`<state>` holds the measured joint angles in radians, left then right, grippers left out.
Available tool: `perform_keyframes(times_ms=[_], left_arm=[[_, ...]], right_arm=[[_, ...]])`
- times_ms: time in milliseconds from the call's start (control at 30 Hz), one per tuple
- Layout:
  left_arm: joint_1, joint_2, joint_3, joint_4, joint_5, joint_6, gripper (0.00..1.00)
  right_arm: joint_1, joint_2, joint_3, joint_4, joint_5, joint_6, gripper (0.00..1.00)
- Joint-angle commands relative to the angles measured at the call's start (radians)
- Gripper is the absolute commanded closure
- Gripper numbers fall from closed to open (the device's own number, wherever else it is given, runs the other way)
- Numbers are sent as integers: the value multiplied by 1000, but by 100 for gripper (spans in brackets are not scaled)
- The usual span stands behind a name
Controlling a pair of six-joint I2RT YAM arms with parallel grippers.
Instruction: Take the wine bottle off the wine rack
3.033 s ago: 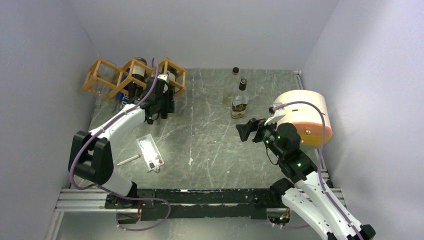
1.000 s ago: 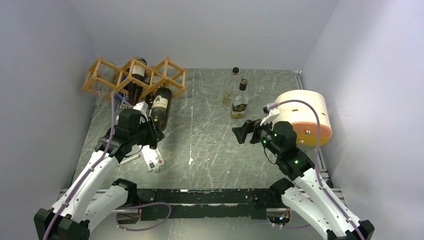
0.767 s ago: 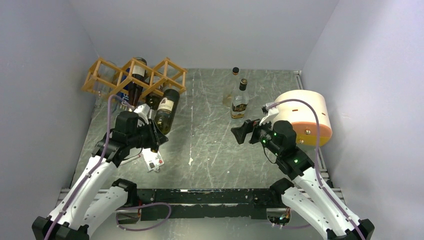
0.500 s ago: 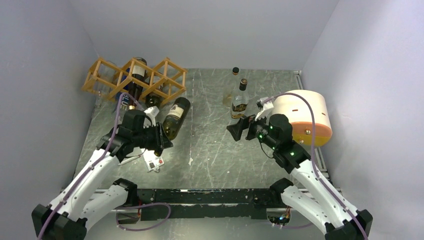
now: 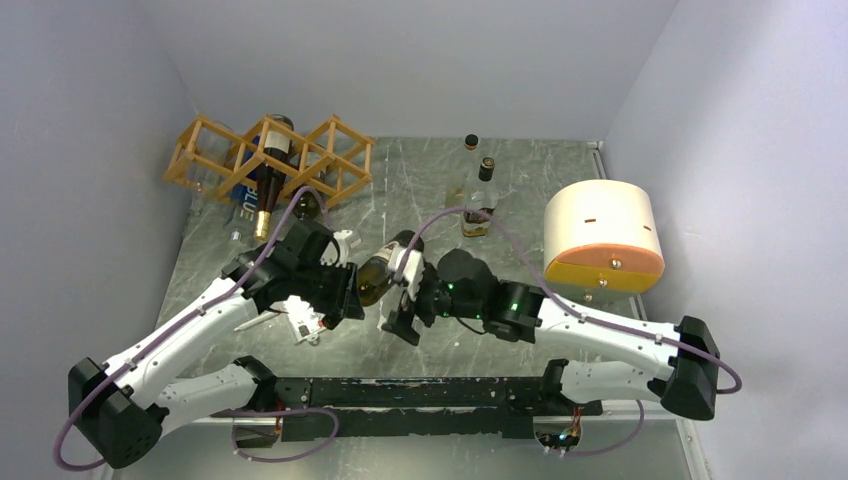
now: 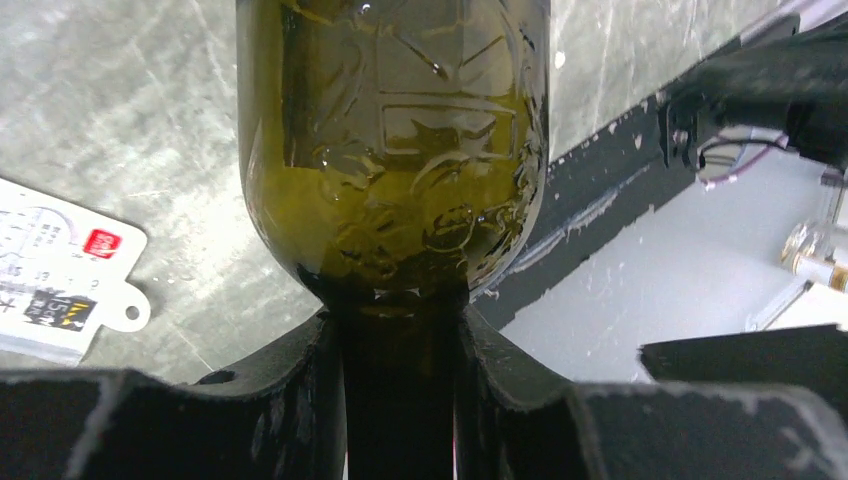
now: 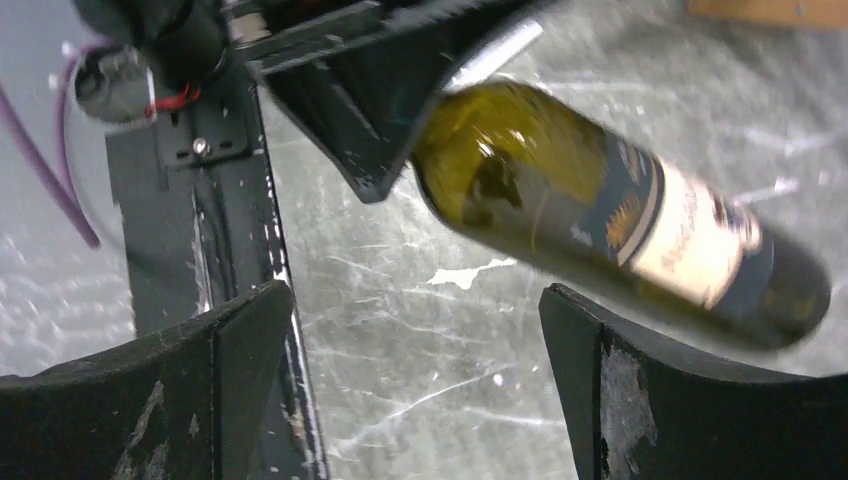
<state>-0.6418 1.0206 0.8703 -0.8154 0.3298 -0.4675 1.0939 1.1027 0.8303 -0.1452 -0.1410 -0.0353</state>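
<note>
The wine bottle (image 5: 383, 272), dark green glass with a cream label, hangs level above the middle of the table, clear of the orange-brown wine rack (image 5: 330, 158) at the back left. My left gripper (image 5: 350, 292) is shut on its neck. In the left wrist view the neck fills the space at my left gripper (image 6: 396, 335), with the bottle's shoulder (image 6: 392, 150) beyond. My right gripper (image 5: 405, 298) stands open close to the bottle's body. In the right wrist view the bottle (image 7: 620, 210) lies just beyond my right gripper (image 7: 415, 365), with nothing between the fingers (image 7: 240, 350).
Several more bottles stay in the rack. A labelled bottle (image 5: 480, 205) stands at the back centre with a small one (image 5: 471, 142) behind. A cream and orange cylinder (image 5: 600, 235) lies right. A white card (image 5: 305, 322) lies under my left arm. A black rail (image 5: 400, 390) runs along the near edge.
My left arm has carried the bottle away from the rack, to the right and nearer. My right arm has swung left from beside the cylinder to the bottle, jaws still open.
</note>
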Motion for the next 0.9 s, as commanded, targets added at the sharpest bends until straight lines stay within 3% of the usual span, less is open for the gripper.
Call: perform_keyframes(times_ms=[0, 133, 300, 867], left_arm=[[-51, -41, 19, 92, 92, 12, 93], [-51, -45, -38, 125, 159, 23, 93], [-52, -31, -56, 117, 174, 60, 93], [-52, -29, -69, 140, 248, 127, 93]], right_arm=[[72, 40, 38, 67, 14, -365, 0], [83, 117, 84, 45, -17, -523, 0], [95, 130, 3, 117, -1, -754, 0], [147, 326, 51, 117, 161, -889, 0]])
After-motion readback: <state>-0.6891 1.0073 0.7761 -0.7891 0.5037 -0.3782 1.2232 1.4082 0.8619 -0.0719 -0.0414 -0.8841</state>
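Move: The left hand already holds the wine bottle by the neck, and the bottle's body has its middle about 7 cm ahead and 8 cm right of that hand. The open right gripper stands some 8 cm to the left hand's right and 5 cm higher. From the right hand the body is about 7 cm ahead, 3 cm left and 5 cm lower. A whiskey bottle stands 15 cm ahead and 16 cm right of the right hand, some 10 cm lower. Leftward about 4 cm and then mostly down, some 7 cm, the right hand comes onto the wine bottle's body, rolling about 50 degrees around its finger line so that the wide-open jaws line up across the glass. The left hand keeps its grip on the neck and draws the bottle back about 4 cm and slightly down, turning it a little clockwise. ##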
